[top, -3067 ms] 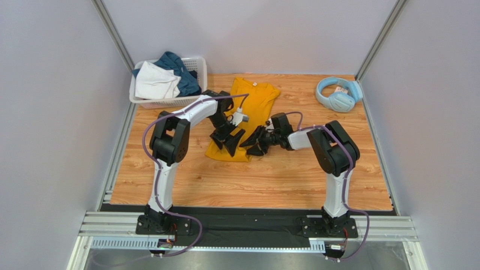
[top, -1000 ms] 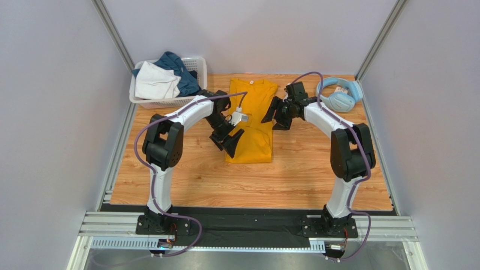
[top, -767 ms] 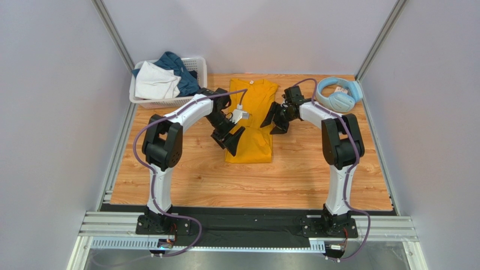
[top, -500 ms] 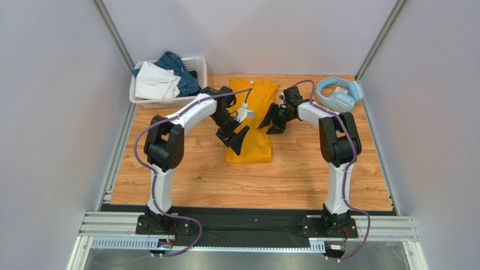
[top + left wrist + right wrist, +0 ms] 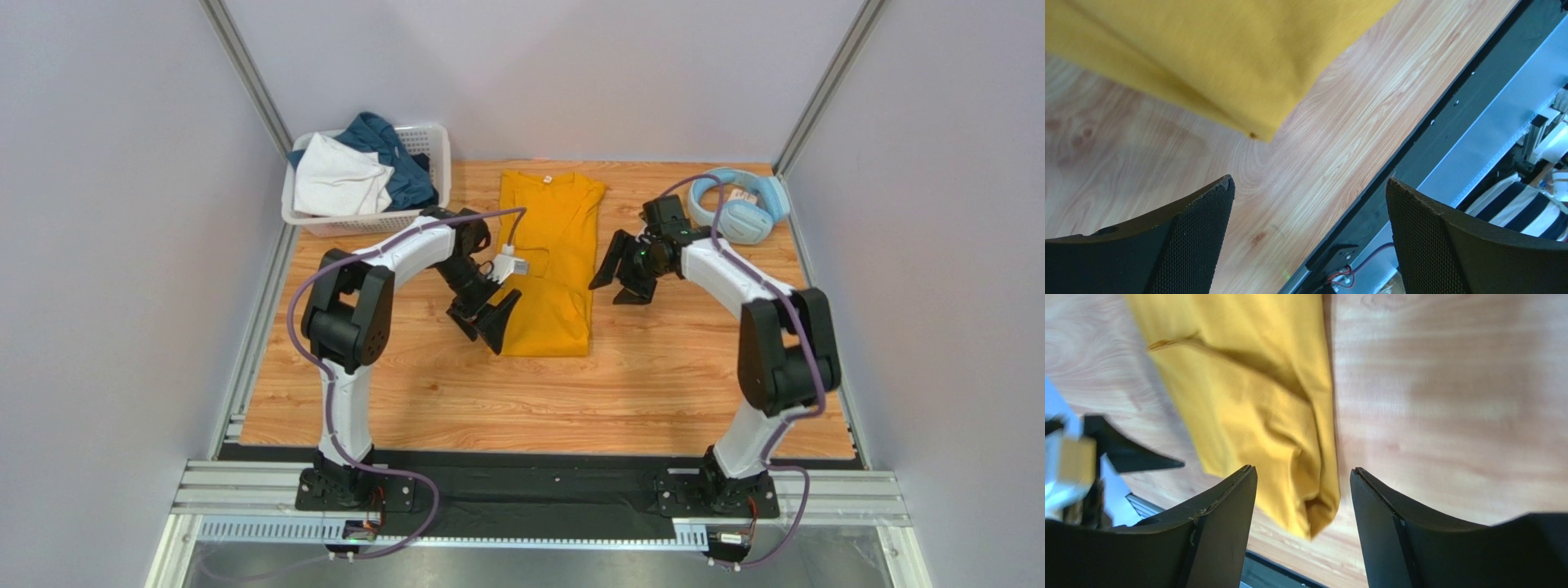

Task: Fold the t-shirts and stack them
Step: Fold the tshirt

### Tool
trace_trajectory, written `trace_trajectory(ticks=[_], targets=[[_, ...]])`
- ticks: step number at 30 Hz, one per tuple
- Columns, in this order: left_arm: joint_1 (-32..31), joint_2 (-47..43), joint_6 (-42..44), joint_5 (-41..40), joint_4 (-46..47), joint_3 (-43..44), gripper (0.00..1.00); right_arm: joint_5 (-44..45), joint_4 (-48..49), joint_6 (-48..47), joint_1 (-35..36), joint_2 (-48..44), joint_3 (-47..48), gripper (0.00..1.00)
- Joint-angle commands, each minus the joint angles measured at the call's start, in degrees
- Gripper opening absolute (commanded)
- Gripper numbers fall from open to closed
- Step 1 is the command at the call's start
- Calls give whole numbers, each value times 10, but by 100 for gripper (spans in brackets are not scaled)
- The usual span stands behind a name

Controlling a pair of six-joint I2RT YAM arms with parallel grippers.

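Note:
The mustard-yellow t-shirt lies flat on the wooden table as a narrow lengthwise strip, collar toward the far wall. My left gripper hovers at the strip's near-left edge, open and empty. In the left wrist view the shirt's corner sits ahead of the wide-spread left gripper. My right gripper hangs just right of the strip, open. In the right wrist view the shirt's folded edge shows below the right gripper, not pinched. A white t-shirt and a teal-blue one lie in the basket.
The white lattice basket stands at the far left corner. Light-blue headphones lie at the far right, close behind the right arm. The table's black front rail runs along the near edge.
The right gripper has drawn back rightward and toward the far wall, off the shirt's right edge. The left gripper has barely moved and is at the cloth's near-left edge. The shirt's flared bottom is now straight.

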Motion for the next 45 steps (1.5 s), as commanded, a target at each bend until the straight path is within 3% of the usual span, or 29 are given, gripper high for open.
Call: trace_trajectory(ticks=[1,5,11,32,45], targets=[[10,-45,15,-2,20,-25,98,-4,16,23,-2,-107,-81,64],[10,-47,6,-5,48,-50,98,-33,62,44,14,-140,-157,63],[10,-25,-10,-4,59,-43,99,-56,105,60,46,-109,-205,62],[11,6,-18,4,59,-12,100,-49,49,53,70,-172,-166,62],[11,8,-28,4,60,-13,100,-62,109,63,87,-74,-181,61]])
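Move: Back towards the base, about 11 cm, and some 3 cm left of the right hand lies the t-shirt's rumpled near-right corner, about 4 cm lower. The folded flap's far edge is 10 cm to that hand's left and 1 cm ahead, and the near-left corner is 11 cm back and 20 cm left. From the left hand, the near-left corner is only 2 cm right and 1 cm back, 3 cm below, and the near-right corner is 19 cm right and 2 cm back. Swinging back about 10 cm along the shirt's right edge, the right hand arcs up nearly 3 cm, then drops to the near-right corner. There it pauses, lifts some 4 cm and sinks again while edging left, its part-open fingers ending around the corner; contact can't be made out. The left hand, wide open, eases down about 2 cm by the near-left corner. ##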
